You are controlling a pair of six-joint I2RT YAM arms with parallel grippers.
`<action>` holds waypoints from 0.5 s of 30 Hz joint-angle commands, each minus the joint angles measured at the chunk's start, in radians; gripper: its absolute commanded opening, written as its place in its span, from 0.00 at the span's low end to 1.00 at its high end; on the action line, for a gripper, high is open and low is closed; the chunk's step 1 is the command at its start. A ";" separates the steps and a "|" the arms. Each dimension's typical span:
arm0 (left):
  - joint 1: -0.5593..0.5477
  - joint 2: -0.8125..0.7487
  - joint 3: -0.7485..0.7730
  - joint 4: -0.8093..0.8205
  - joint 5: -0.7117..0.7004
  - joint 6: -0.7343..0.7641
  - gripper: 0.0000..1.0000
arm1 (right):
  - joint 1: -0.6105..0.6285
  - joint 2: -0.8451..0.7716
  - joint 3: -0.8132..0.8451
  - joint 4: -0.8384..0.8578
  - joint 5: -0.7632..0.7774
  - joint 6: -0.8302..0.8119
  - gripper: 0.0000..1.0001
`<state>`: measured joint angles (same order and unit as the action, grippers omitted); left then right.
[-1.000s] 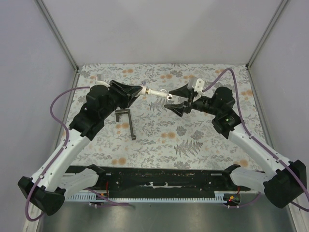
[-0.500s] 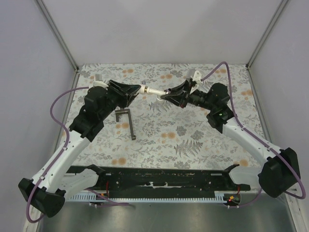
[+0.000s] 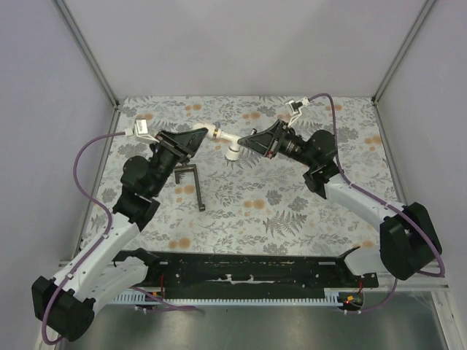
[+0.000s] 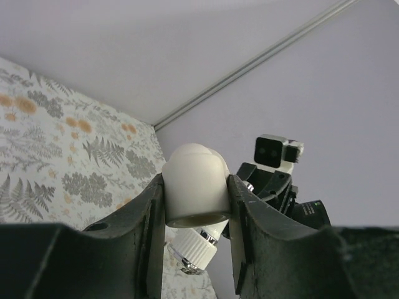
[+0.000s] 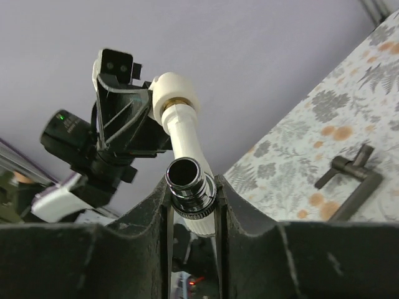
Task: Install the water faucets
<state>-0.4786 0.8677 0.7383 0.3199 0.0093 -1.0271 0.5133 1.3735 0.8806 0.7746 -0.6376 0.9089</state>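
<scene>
One of the water faucets, a white pipe with a ribbed collar and a chrome end, hangs in the air over the far middle of the table. It runs into a rounded white elbow. My left gripper is shut on that elbow, its fingers pressed on both sides. My right gripper is shut on the other end, clamping the faucet's body by the pipe joint. The right wrist view shows the pipe rising to the elbow in the left gripper. The collar points down in the left wrist view.
A dark hook-shaped metal tool lies on the flowered tablecloth below the left gripper, also seen as the tool in the right wrist view. Grey walls enclose the table on three sides.
My right gripper moved left and closed on the faucet's free end. Both wrists have turned, and the faucet's collar end now points downward.
</scene>
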 commanded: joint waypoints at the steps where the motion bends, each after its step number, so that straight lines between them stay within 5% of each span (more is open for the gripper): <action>1: -0.018 -0.018 -0.034 0.367 0.220 0.157 0.02 | 0.016 0.061 -0.014 0.115 0.072 0.351 0.00; 8: -0.018 -0.042 -0.085 0.404 0.261 0.329 0.02 | 0.002 0.219 -0.071 0.428 0.076 0.698 0.27; 10: -0.017 -0.058 -0.083 0.364 0.207 0.351 0.02 | -0.018 0.229 -0.084 0.482 0.075 0.711 0.44; 12: -0.017 -0.075 -0.074 0.306 0.143 0.351 0.02 | -0.038 0.219 -0.078 0.470 0.055 0.676 0.74; 13: -0.017 -0.079 -0.064 0.270 0.117 0.351 0.02 | -0.044 0.205 -0.071 0.439 0.035 0.639 0.98; 15: -0.017 -0.093 -0.050 0.208 0.058 0.343 0.02 | -0.059 0.173 -0.051 0.358 0.016 0.556 0.98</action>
<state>-0.4927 0.8246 0.6411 0.5476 0.1162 -0.7223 0.4831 1.5982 0.7986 1.1408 -0.6067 1.5303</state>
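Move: The white cap, still pinched by the left fingers, lies roughly 11 cm left of the right hand, 3 cm farther out and about 2 cm higher; the right fingers already grip the faucet body at the other end of the white tube. The chrome outlet sits about 2 cm left of the right hand, 2 cm back and 3 cm below. From the left hand the faucet body is about 9 cm right, 3 cm back and 2 cm lower; the dark pipe lies some 32 cm below, 5 cm left, 1 cm ahead. The faucet body is twisted some 25 degrees about the tube's line by the right hand, swinging the outlet's side back towards the robot, while the left hand keeps the cap and rolls the opposite way about 20 degrees. The right fingers then open wide and let go, the hand sinking about 3 cm and easing 2 cm forward; the left draws back about 2 cm and rises slightly. ##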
